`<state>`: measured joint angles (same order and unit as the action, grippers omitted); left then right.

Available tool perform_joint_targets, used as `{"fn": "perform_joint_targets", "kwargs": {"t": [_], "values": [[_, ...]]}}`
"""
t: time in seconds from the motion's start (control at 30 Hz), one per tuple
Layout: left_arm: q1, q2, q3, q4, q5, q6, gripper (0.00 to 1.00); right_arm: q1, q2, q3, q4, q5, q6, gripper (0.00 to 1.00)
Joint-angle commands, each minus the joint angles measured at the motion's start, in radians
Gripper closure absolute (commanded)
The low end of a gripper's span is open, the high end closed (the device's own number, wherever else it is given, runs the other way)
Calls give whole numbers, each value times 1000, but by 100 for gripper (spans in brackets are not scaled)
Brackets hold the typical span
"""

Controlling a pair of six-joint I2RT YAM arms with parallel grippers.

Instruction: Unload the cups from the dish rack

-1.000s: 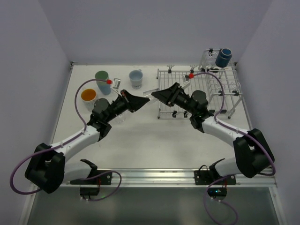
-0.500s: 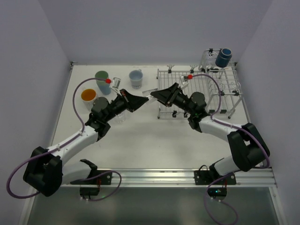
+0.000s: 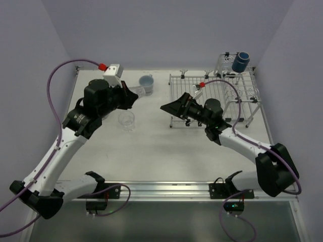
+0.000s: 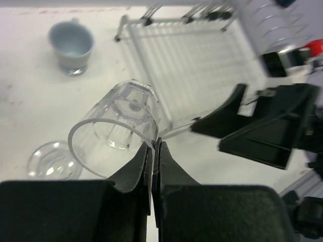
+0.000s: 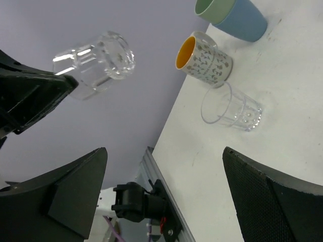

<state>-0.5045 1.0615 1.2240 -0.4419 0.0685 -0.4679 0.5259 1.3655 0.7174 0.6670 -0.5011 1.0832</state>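
My left gripper [image 4: 155, 144] is shut on the rim of a clear glass [image 4: 118, 126], which it holds tilted in the air above the table. In the top view that glass [image 3: 141, 92] hangs at the left gripper [image 3: 135, 96], left of the dish rack [image 3: 212, 96]. To the glass's right, my right gripper [image 3: 166, 107] is open and holds nothing; its wrist view shows both fingers [image 5: 65, 196] wide apart. On the rack's raised basket sits a dark navy mug [image 3: 240, 61]. On the table stand another clear glass [image 3: 126, 120] and a pale blue mug [image 3: 146, 83].
The right wrist view shows an orange-lined patterned mug [image 5: 204, 58] and nested green and blue tumblers [image 5: 234, 14] on the table's left part. The raised left arm hides them in the top view. The rack's flat grid tray [image 4: 197, 65] holds no cups.
The two grippers met at the clear glass beside the rack. The right gripper has opened and let go; the left arm has lifted the glass up and back to the left.
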Motion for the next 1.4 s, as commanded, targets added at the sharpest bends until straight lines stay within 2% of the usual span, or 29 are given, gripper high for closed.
{"fn": "perform_joint_targets", "kwargs": {"t": [0.0, 0.03, 0.13, 0.3, 0.63, 0.87, 1.37], "values": [[3, 93, 158, -459, -151, 106, 100, 0, -103, 88, -220, 93, -204, 1], [3, 115, 172, -486, -160, 112, 100, 2, -136, 109, -336, 137, -245, 1], [3, 162, 196, -579, -242, 127, 100, 2, -201, 181, -525, 215, -388, 1], [7, 259, 181, -633, -415, 138, 100, 0, -273, 244, -697, 341, -522, 1], [49, 471, 284, -589, -346, 181, 100, 0, -330, 200, -708, 337, -548, 1], [50, 537, 322, -580, -312, 206, 100, 0, -335, 189, -699, 334, -546, 1], [49, 647, 230, -526, -254, 250, 100, -1, -351, 169, -687, 360, -542, 1]]}}
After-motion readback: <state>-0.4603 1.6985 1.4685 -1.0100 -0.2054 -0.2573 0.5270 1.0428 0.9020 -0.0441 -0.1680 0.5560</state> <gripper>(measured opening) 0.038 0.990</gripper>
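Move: The left gripper already holds a clear cup by its rim, well above the table. The standing clear cup that it goes to is about 4 cm ahead, 7 cm left and 29 cm below it. The grey mug is roughly 21 cm ahead, 1 cm right; the printed mug about 9 cm ahead, 21 cm left; the green-and-blue cup stack some 19 cm ahead, 16 cm left. From the empty right gripper the standing cup lies about 19 cm left, 4 cm ahead, 20 cm below. Swing the left gripper down and left to the standing clear cup, tipping the fingers some 60 degrees from near level to steeply down so the held cup's base leads; ease about 3 cm forward, then keep sinking more slowly, about 21 cm down in all, keeping the rim pinched. Meanwhile back the empty, open right gripper about 7 cm right, rising and then partly sinking. ##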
